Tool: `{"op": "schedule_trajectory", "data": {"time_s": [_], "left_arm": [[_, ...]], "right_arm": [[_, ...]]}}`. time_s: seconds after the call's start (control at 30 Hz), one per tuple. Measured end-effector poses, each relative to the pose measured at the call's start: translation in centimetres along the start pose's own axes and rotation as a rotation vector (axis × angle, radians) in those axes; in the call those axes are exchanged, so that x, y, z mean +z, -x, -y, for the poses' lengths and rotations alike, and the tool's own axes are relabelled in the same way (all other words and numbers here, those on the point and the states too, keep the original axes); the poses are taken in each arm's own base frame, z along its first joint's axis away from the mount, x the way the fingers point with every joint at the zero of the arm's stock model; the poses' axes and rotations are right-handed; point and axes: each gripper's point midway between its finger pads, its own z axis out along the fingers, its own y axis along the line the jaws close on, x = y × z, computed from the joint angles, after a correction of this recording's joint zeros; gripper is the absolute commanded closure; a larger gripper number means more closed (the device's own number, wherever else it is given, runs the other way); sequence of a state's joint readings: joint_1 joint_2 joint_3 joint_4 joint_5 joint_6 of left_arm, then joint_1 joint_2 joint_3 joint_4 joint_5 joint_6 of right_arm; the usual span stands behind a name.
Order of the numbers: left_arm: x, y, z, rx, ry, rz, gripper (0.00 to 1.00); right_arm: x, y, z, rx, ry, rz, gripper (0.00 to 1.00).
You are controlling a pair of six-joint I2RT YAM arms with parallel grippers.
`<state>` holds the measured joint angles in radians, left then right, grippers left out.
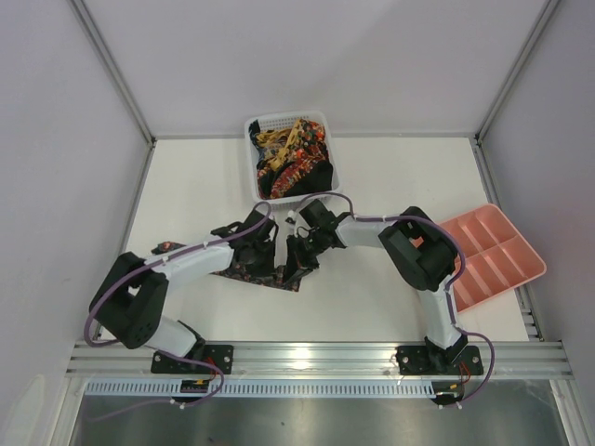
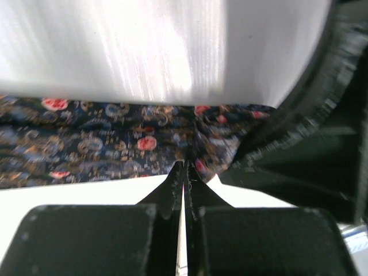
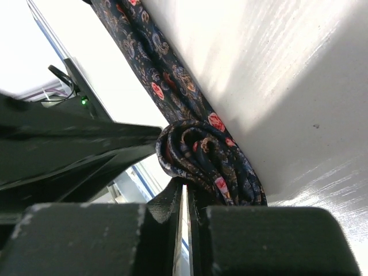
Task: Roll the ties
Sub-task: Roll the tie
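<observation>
A dark tie with red and gold figures [image 1: 244, 272] lies flat on the white table between the two arms. One end is wound into a loose roll [image 3: 207, 158]. My right gripper [image 3: 187, 190] has its jaws nearly together, pinching the lower edge of that roll; from above it sits at the tie's right end [image 1: 299, 260]. My left gripper [image 2: 185, 168] is shut, and its tips are at the near edge of the flat tie [image 2: 115, 144], beside the roll. From above, the left gripper [image 1: 263, 249] sits just left of the right one. More patterned ties [image 1: 293, 153] fill the basket.
The white mesh basket [image 1: 251, 130] stands at the back centre of the table. A pink compartment tray [image 1: 502, 269] lies at the right edge. White walls close the table on three sides. An aluminium rail [image 1: 316, 358] runs along the near edge.
</observation>
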<state>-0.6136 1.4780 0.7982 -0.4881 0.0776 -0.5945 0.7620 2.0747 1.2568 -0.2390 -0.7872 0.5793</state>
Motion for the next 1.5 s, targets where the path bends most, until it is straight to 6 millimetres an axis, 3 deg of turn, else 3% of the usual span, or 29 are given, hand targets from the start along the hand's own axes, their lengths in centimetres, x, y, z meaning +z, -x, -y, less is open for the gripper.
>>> {"op": "schedule_trajectory", "data": {"time_s": [0.27,0.63,0.8,0.93,1.0,1.03,1.07,1.2,1.23,1.37,1.5], "left_arm": [[-2.4,1.5,1.9,0.009,-0.082,0.063,1.0],[-0.2,1.1,2.3,0.001,-0.089,-0.012,0.99],[-0.2,1.2,2.4,0.002,-0.09,-0.011,0.99],[-0.1,1.3,2.4,0.0,-0.09,-0.011,0.99],[-0.1,1.3,2.4,0.0,-0.09,-0.011,0.99],[-0.1,1.3,2.4,0.0,-0.09,-0.011,0.99],[-0.1,1.3,2.4,0.0,-0.091,-0.011,0.99],[-0.1,1.3,2.4,0.001,-0.092,-0.01,0.99],[-0.1,1.3,2.4,0.001,-0.092,-0.01,0.99],[-0.1,1.4,2.6,0.002,-0.099,-0.005,1.0],[-0.1,1.6,2.8,0.004,-0.113,0.0,0.99]], "right_arm": [[0.1,0.1,-0.1,-0.003,0.005,0.004,0.9],[-0.2,-0.1,-0.5,0.023,0.007,0.001,0.87],[-1.9,-0.3,-2.1,0.002,0.004,0.022,0.81],[-4.2,-0.3,-3.7,-0.048,-0.003,0.053,0.71],[-5.3,0.0,-4.0,-0.076,-0.022,0.079,0.52],[-5.9,0.3,-3.9,-0.097,-0.039,0.097,0.32],[-6.3,0.6,-3.8,-0.12,-0.057,0.113,0.24],[-6.8,1.5,-2.1,-0.26,-0.137,0.182,0.1],[-6.6,1.2,-1.4,-0.302,-0.157,0.19,0.01],[-5.3,-1.1,1.4,-0.484,-0.22,0.19,0.0],[-4.0,-2.2,2.1,-0.641,-0.239,0.179,0.0]]}}
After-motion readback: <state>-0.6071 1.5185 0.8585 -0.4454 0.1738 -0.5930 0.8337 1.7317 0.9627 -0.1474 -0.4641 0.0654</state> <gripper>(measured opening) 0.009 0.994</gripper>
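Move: The tie's rolled end lies about 3 cm to the right of the shut left fingertips and 1 cm ahead, a centimetre lower. From the right hand, nearly shut at the roll's near right side, it is about 1 cm ahead and 1 cm left. The flat strip runs left from the roll, its middle some 16 cm left of the right hand, 3 cm ahead and 2 cm lower. Left fingertips hop rightward onto the roll; then right hand swings up, 5 cm right and down, opening wide. ##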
